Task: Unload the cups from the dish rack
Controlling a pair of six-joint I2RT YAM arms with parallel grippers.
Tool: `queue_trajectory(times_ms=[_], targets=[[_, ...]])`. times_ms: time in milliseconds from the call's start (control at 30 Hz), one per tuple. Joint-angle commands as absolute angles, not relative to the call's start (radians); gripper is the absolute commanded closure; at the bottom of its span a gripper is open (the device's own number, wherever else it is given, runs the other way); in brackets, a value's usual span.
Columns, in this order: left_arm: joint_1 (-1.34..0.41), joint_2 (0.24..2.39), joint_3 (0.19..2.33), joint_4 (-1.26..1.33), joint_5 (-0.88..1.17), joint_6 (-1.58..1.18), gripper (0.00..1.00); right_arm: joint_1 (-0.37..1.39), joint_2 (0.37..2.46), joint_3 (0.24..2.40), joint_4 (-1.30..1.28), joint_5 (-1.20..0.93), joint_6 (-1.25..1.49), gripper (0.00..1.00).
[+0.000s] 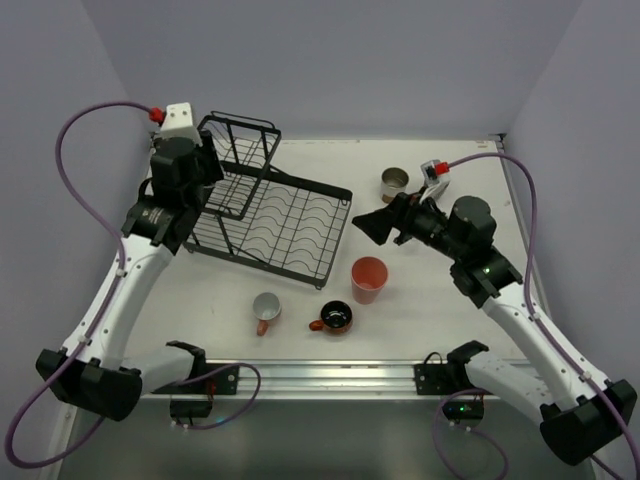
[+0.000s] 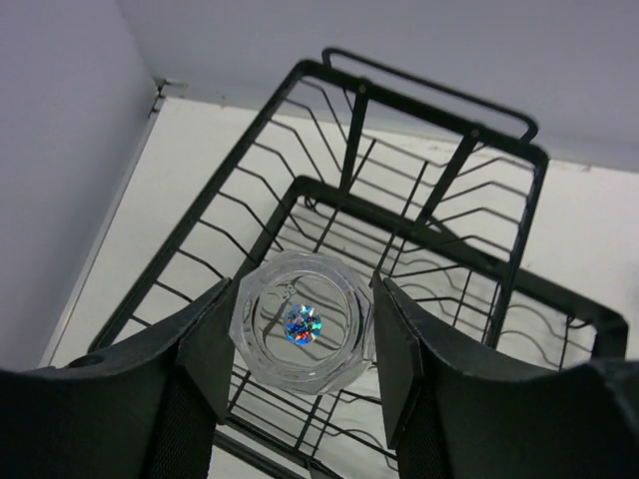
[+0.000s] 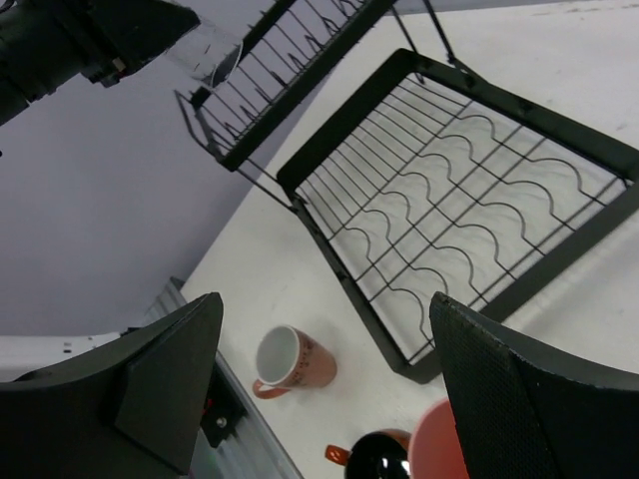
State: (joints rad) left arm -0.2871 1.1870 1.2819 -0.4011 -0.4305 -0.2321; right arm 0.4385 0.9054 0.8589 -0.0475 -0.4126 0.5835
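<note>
The black wire dish rack (image 1: 290, 225) lies at the back left of the table. My left gripper (image 2: 305, 301) hangs over its tilted basket section (image 2: 429, 215), shut on a clear faceted glass (image 2: 303, 329), with both pads against the glass's sides. My right gripper (image 1: 370, 225) is open and empty, hovering just off the rack's right end (image 3: 459, 210). On the table stand a salmon-pink tumbler (image 1: 368, 279) and a cream-and-brown cup (image 1: 395, 184). A pink handled mug (image 1: 266, 310) stands upright. An orange-red mug with a dark inside (image 1: 336, 317) sits beside it.
The rack's flat grid tray (image 3: 429, 190) holds nothing that I can see. A metal rail (image 1: 320, 378) runs along the near table edge between the arm bases. Purple walls close in at the left, back and right.
</note>
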Motion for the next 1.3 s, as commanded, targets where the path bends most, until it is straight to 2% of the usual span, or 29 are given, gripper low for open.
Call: queue_trajectory(times_ms=[0,133,267,367,500,700,867,1033,1133,1267], targets=[[-0.279,1.109,1.351,-0.298,-0.439,-0.236,0.63,0.483,0.933,0.888,0.108,-0.443,0.667,0.14],[-0.279,1.034,1.341,-0.278,-0.345,-0.293,0.64,0.505,0.937,0.859,0.242,-0.451,0.790,0.14],[-0.279,0.931,1.231,-0.190,-0.050,-0.438,0.64,0.521,0.951,0.809,0.425,-0.492,0.916,0.17],[-0.279,0.869,1.080,-0.037,0.159,-0.615,0.64,0.563,0.969,0.798,0.569,-0.500,0.962,0.18],[-0.290,0.841,0.922,0.196,0.331,-0.822,0.63,0.607,1.014,0.807,0.655,-0.477,0.979,0.19],[-0.371,0.822,0.790,0.447,0.391,-0.986,0.63,0.653,1.089,0.867,0.676,-0.469,0.999,0.21],[-0.468,0.824,0.749,0.512,0.351,-0.986,0.62,0.699,1.131,0.888,0.664,-0.434,0.979,0.22],[-0.489,0.830,0.739,0.537,0.345,-0.989,0.62,0.709,1.127,0.888,0.644,-0.416,0.965,0.26],[-0.505,0.842,0.732,0.554,0.345,-0.989,0.62,0.710,1.132,0.887,0.670,-0.423,0.977,0.36],[-0.522,0.859,0.724,0.566,0.341,-0.991,0.62,0.712,1.140,0.884,0.699,-0.439,0.994,0.61]])
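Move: The clear cup, already in the left fingers, lies roughly 34 cm to the right hand's left, 15 cm ahead and about level with it. From the left hand, the waiting right gripper is some 35 cm to the right and 12 cm back; the upper rack tier sits 10 cm below, 5 cm ahead, 4 cm right. The lower rack tray is 19 cm left, 7 cm ahead and 28 cm below the right hand, the pink cup 5 cm back, 1 cm right, 26 cm down. The clear cup rides in the left hand's unchanged grip, first about 10 cm up and back off the upper tier, then some 19 cm right, dipping before it settles, as the wrist swings clockwise and rolls to aim the cup at the right gripper. The right hand comes about 10 cm left and 7 cm up to meet it, rolling some 25 degrees, stops, then half closes its fingers at the cup's open end; their touch can't be made out. ##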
